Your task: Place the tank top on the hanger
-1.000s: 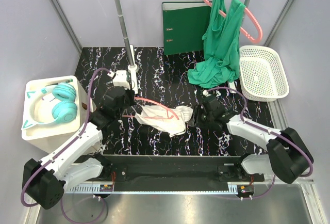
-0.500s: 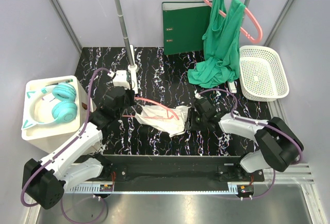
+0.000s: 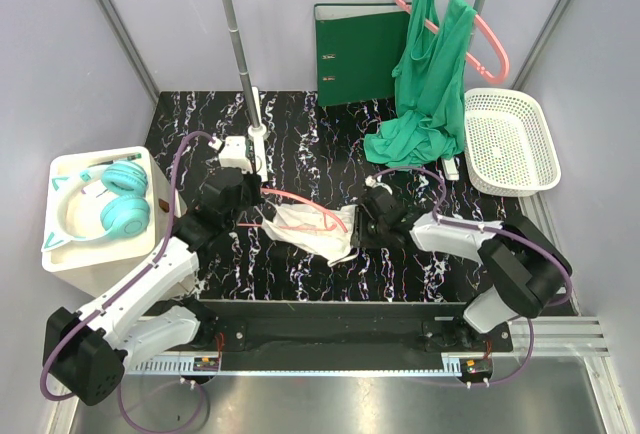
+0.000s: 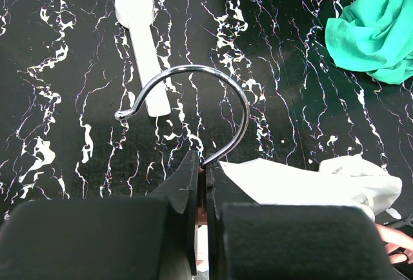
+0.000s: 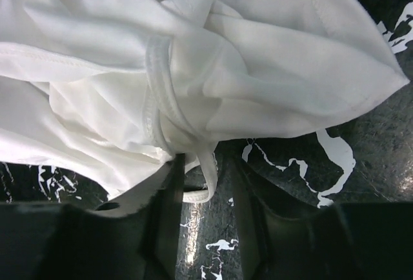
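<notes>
The thin light-pink hanger (image 3: 305, 201) is held slanting, its neck up off the black marbled table, with the white tank top (image 3: 318, 230) bunched over and under it. My left gripper (image 3: 246, 200) is shut on the hanger's neck; in the left wrist view (image 4: 205, 164) the grey metal hook (image 4: 222, 80) curves up from between the jaws, and the tank top (image 4: 303, 180) lies at the lower right. My right gripper (image 3: 358, 230) is open at the tank top's right edge. In the right wrist view (image 5: 203, 167) a loose strap (image 5: 210, 164) of the tank top (image 5: 193, 54) hangs between the spread fingers.
A green garment on a thick salmon hanger (image 3: 435, 69) hangs at the back right, trailing onto the table. A green binder (image 3: 360, 39) stands at the back. A white basket (image 3: 510, 139) sits at the right. The rack pole (image 3: 240, 54) stands back left; teal headphones (image 3: 110, 204) lie on a white box.
My right gripper has moved left across the table up to the tank top's right edge. The left gripper and hanger have not moved.
</notes>
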`<action>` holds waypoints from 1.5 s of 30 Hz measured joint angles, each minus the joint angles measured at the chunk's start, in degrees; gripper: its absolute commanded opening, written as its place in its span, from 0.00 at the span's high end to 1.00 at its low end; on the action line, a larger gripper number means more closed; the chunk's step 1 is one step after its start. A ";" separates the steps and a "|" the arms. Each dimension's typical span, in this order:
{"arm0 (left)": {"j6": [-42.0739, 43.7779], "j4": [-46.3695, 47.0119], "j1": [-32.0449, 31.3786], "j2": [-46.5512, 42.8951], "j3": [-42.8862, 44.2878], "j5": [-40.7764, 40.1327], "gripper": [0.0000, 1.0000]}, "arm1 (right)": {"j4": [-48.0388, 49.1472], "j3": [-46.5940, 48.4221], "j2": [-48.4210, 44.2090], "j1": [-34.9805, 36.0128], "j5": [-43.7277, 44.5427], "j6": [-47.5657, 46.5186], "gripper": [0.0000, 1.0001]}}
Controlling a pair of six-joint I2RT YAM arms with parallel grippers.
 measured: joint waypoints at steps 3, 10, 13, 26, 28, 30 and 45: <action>0.02 0.00 0.00 0.00 0.00 0.00 1.00 | -1.09 1.05 0.94 0.57 1.57 -0.28 0.80; 0.02 0.00 0.00 0.00 0.00 0.00 1.00 | -4.50 2.05 1.14 0.72 3.17 0.02 0.87; 0.02 0.07 0.00 0.04 0.00 0.00 1.00 | -7.28 1.60 -0.22 0.76 3.52 -0.31 1.00; -0.11 1.60 0.00 3.52 0.02 0.90 1.00 | -21.11 4.61 -13.03 0.79 3.52 -1.29 1.00; -0.13 1.62 0.00 3.72 0.02 1.11 1.00 | -22.16 6.80 -14.80 0.81 3.54 -1.29 1.00; -0.15 1.68 0.00 3.72 0.02 1.11 1.00 | -22.64 8.46 -15.65 0.83 3.54 -1.33 1.00; -0.98 2.58 -1.16 6.56 0.02 1.97 1.00 | -24.13 20.59 -12.02 0.87 1.44 -5.05 1.00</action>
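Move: The tank top's white strap is right at the right fingertips, between the half-open fingers and perhaps 1 cm below the hand point. The crumpled body of the tank top centres about 9 cm to that hand's left and 1 cm farther out, and the pink hanger's free end is some 3 cm left, 2 cm ahead and 4 cm above. From the left hand, the strap lies roughly 18 cm to the right, 8 cm back and 19 cm below. The right fingers shut on the strap and pinch it low over the table while the hand slides back and to the right by about 4.5 cm, then they carry it up some 14 cm, easing forward and left again past the hanger's free end, with the fingertips tilting up a little. The left hand keeps its grip at the root of the hanger's hook and, starting later, lowers the hanger about 2.5 cm and shifts it nearly 2 cm to the right, down towards the tank top. ##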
